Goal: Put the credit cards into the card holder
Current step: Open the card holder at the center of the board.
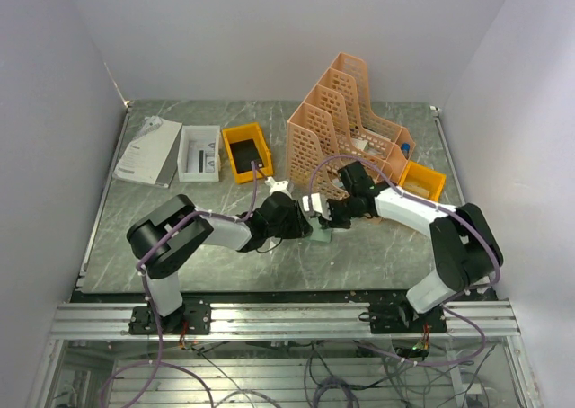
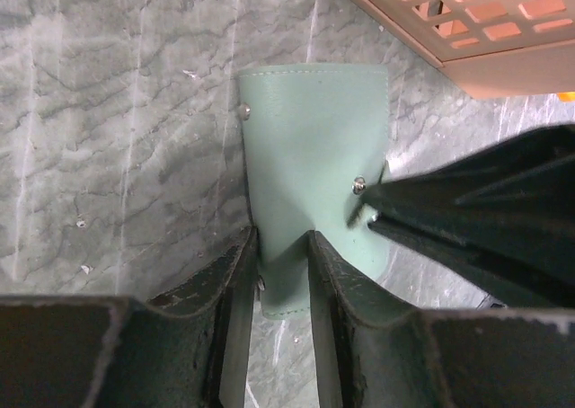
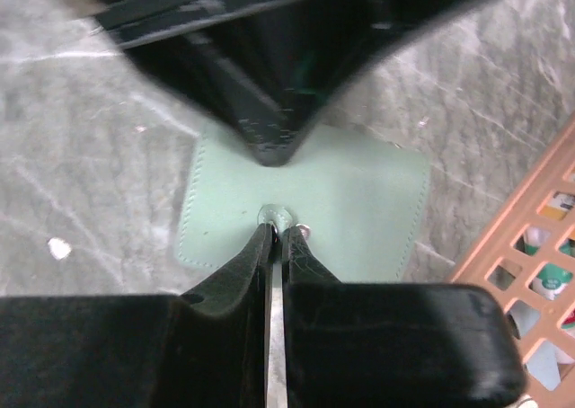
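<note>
The card holder point(image 1: 322, 235) is a pale grey-green wallet lying in the middle of the table, just in front of the peach file racks. My left gripper point(image 2: 283, 242) is part open at its near edge, with a fold of the wallet point(image 2: 314, 129) between the fingers. From the opposite side my right gripper point(image 3: 278, 231) is shut on a small tab by the snap of the wallet point(image 3: 359, 201). In the top view the two grippers meet over it, left point(image 1: 304, 225) and right point(image 1: 329, 216). No credit cards show in any view.
Peach file racks point(image 1: 346, 111) stand right behind the wallet and show at the corner of both wrist views. Yellow bins sit at the back centre point(image 1: 246, 150) and at the right point(image 1: 422, 180). A white box point(image 1: 199, 152) and white papers point(image 1: 148, 150) lie at the back left.
</note>
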You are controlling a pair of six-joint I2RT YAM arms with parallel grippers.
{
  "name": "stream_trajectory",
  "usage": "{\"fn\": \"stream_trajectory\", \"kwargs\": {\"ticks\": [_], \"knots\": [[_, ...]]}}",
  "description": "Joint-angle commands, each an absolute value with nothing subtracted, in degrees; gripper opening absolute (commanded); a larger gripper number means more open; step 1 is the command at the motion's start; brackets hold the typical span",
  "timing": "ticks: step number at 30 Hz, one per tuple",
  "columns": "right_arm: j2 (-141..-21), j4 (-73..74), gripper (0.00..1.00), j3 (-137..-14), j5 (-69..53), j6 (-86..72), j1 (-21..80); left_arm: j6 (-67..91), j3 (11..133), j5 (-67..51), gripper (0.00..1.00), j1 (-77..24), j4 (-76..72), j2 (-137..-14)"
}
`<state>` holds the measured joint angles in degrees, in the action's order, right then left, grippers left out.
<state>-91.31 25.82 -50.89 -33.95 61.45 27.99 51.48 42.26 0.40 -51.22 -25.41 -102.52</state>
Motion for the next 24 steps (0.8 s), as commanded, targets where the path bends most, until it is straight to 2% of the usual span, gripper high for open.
{"fn": "stream_trajectory", "kwargs": {"ticks": [1, 4, 8, 11, 19, 24], "knots": [[-86.45, 33.04, 0.00, -47.04, -43.43, 70.78, 28.62, 51.49, 40.28, 5.17, 0.36, -51.47, -22.11, -105.11], [-82.59, 34.70, 0.00, -46.63, -48.80, 74.04, 25.00, 50.50, 38.79, 5.37, 0.41, -51.47, -24.01, -100.77], [-80.88, 36.60, 0.00, -47.42, -54.83, 74.80, 23.11, 48.85, 36.09, 6.09, 0.61, -51.49, -24.70, -92.33], [-81.30, 36.49, 0.00, -48.43, -56.45, 73.12, 22.89, 47.13, 34.61, 6.20, 0.71, -51.42, -23.57, -86.73], [-81.09, 34.46, 0.00, -48.61, -56.10, 69.74, 21.65, 38.59, 32.23, -3.87, 0.75, -51.50, -29.68, -83.55], [-81.91, 34.80, 0.00, -48.85, -56.12, 69.63, 21.25, 28.44, 32.09, -0.62, 0.77, -51.97, -26.79, -81.30]]}}
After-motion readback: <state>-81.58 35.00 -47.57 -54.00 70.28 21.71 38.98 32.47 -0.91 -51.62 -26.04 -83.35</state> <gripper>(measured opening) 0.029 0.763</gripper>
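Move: At its fingertips the left hand still has the green card holder, whose middle lies about 2 cm ahead and 2 cm to its right, barely below. The right hand already grips the pale tab on the holder's right side, with the middle some 2 cm to its left and 1 cm ahead. The pink rack's middle stands roughly 20 cm ahead and 8 cm right of the right hand; the yellow box with the black item sits about 26 cm ahead and 16 cm left of the left hand. Keeping its shut fingers on the pale tab, the right hand pulls back towards the base about 4.5 cm and then up 5 cm, rolling its left side up some 15 degrees. The left hand opens, lets go of the holder's near-left part and draws away, left and then mostly up, easing slightly back at the end as its fingertips tip up. ##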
